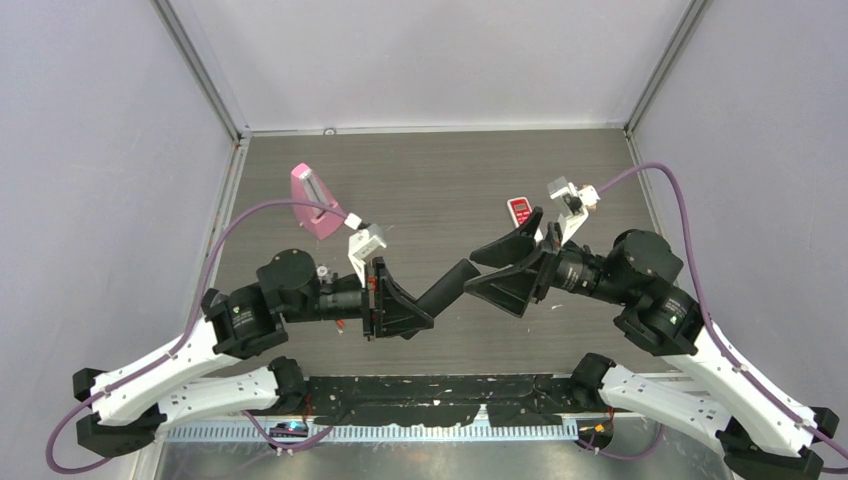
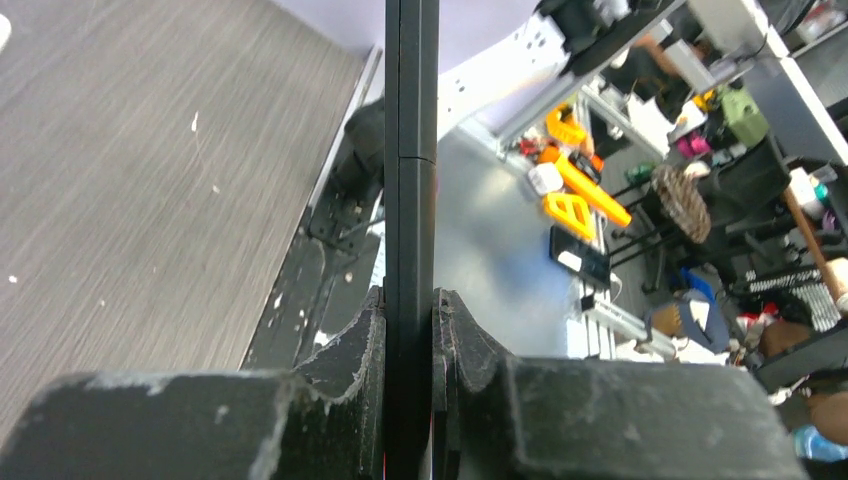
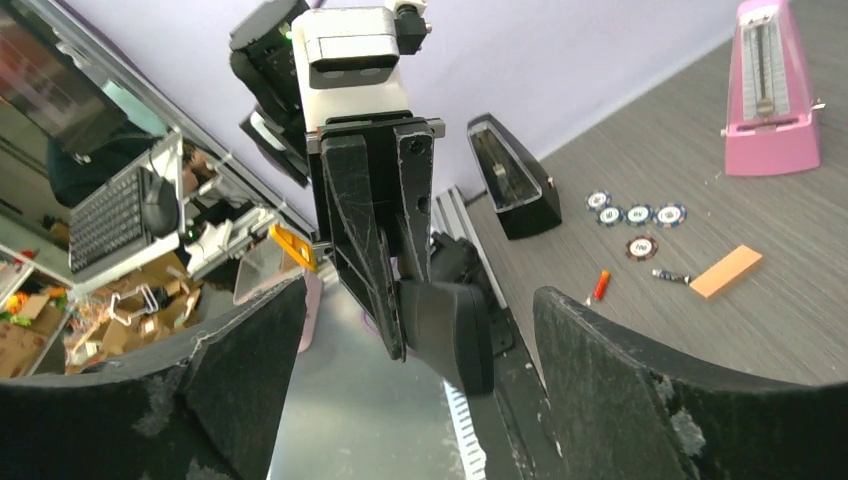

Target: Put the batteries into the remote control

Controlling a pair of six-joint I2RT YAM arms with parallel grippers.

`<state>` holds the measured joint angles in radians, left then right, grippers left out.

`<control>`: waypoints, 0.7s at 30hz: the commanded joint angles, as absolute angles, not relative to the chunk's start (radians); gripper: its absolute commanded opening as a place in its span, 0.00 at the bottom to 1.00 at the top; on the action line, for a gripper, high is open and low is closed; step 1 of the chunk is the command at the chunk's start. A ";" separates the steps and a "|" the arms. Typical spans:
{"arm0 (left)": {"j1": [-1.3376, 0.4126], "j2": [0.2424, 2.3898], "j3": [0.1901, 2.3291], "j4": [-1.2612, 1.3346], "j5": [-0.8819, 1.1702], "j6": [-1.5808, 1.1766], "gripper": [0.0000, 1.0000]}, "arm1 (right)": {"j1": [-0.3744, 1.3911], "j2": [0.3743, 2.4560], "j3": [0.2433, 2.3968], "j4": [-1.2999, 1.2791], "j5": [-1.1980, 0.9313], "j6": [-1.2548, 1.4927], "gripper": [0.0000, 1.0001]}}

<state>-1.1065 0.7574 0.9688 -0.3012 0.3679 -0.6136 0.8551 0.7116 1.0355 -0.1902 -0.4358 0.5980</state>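
Note:
The remote control (image 1: 448,285) is a long black bar held off the table, and my left gripper (image 1: 402,308) is shut on its lower end. In the left wrist view the remote (image 2: 411,180) shows edge-on, pinched between the jaws of the left gripper (image 2: 410,330). My right gripper (image 1: 473,273) is open, its fingers on either side of the remote's free end (image 3: 450,330) without touching it. One orange-red battery (image 3: 600,285) lies on the table beyond it. In the right wrist view the right gripper (image 3: 420,350) has nothing gripped.
A pink metronome (image 1: 315,200) stands at the back left, and a small red gadget (image 1: 519,210) lies at the back right. The right wrist view shows a black metronome (image 3: 513,180), several poker chips (image 3: 637,215), a tan wooden block (image 3: 727,272) and a small dark piece (image 3: 672,275).

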 commanded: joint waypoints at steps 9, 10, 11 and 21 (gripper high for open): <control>-1.112 0.726 1.034 -0.433 0.523 -0.431 0.00 | 0.853 0.820 1.115 -0.401 -0.702 0.460 0.72; -1.111 0.724 1.034 -0.434 0.527 -0.429 0.00 | 0.854 0.819 1.112 -0.406 -0.703 0.458 0.70; -1.111 0.722 1.033 -0.435 0.530 -0.426 0.00 | 0.854 0.819 1.106 -0.408 -0.710 0.457 0.69; -1.111 0.716 1.043 -0.437 0.570 -0.417 0.06 | 0.861 0.817 1.054 -0.327 -0.756 0.504 0.17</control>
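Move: The black remote is already held by one end in the left fingers; its middle lies about 5 cm right, 3 cm ahead and 1 cm above that hand. From the open right hand, the remote's middle is roughly 5 cm left, 3 cm back and 3 cm lower, its free end nearly straight below the pads. Down on the table, some 40 cm below the right hand, the red battery lies about 27 cm left and 10 cm ahead, and the white remote about 36 cm ahead and 14 cm right. The right hand sinks about 5 cm, draws back some 4 cm and eases a little left onto the black remote's free end, turning about 20 degrees counter-clockwise with a slight roll, while its wide-open fingers close most of the way and pinch that end from both sides. The left hand keeps its grip on the other end and carries the remote about 2 cm each back, left and down, turning roughly 10 degrees clockwise. ##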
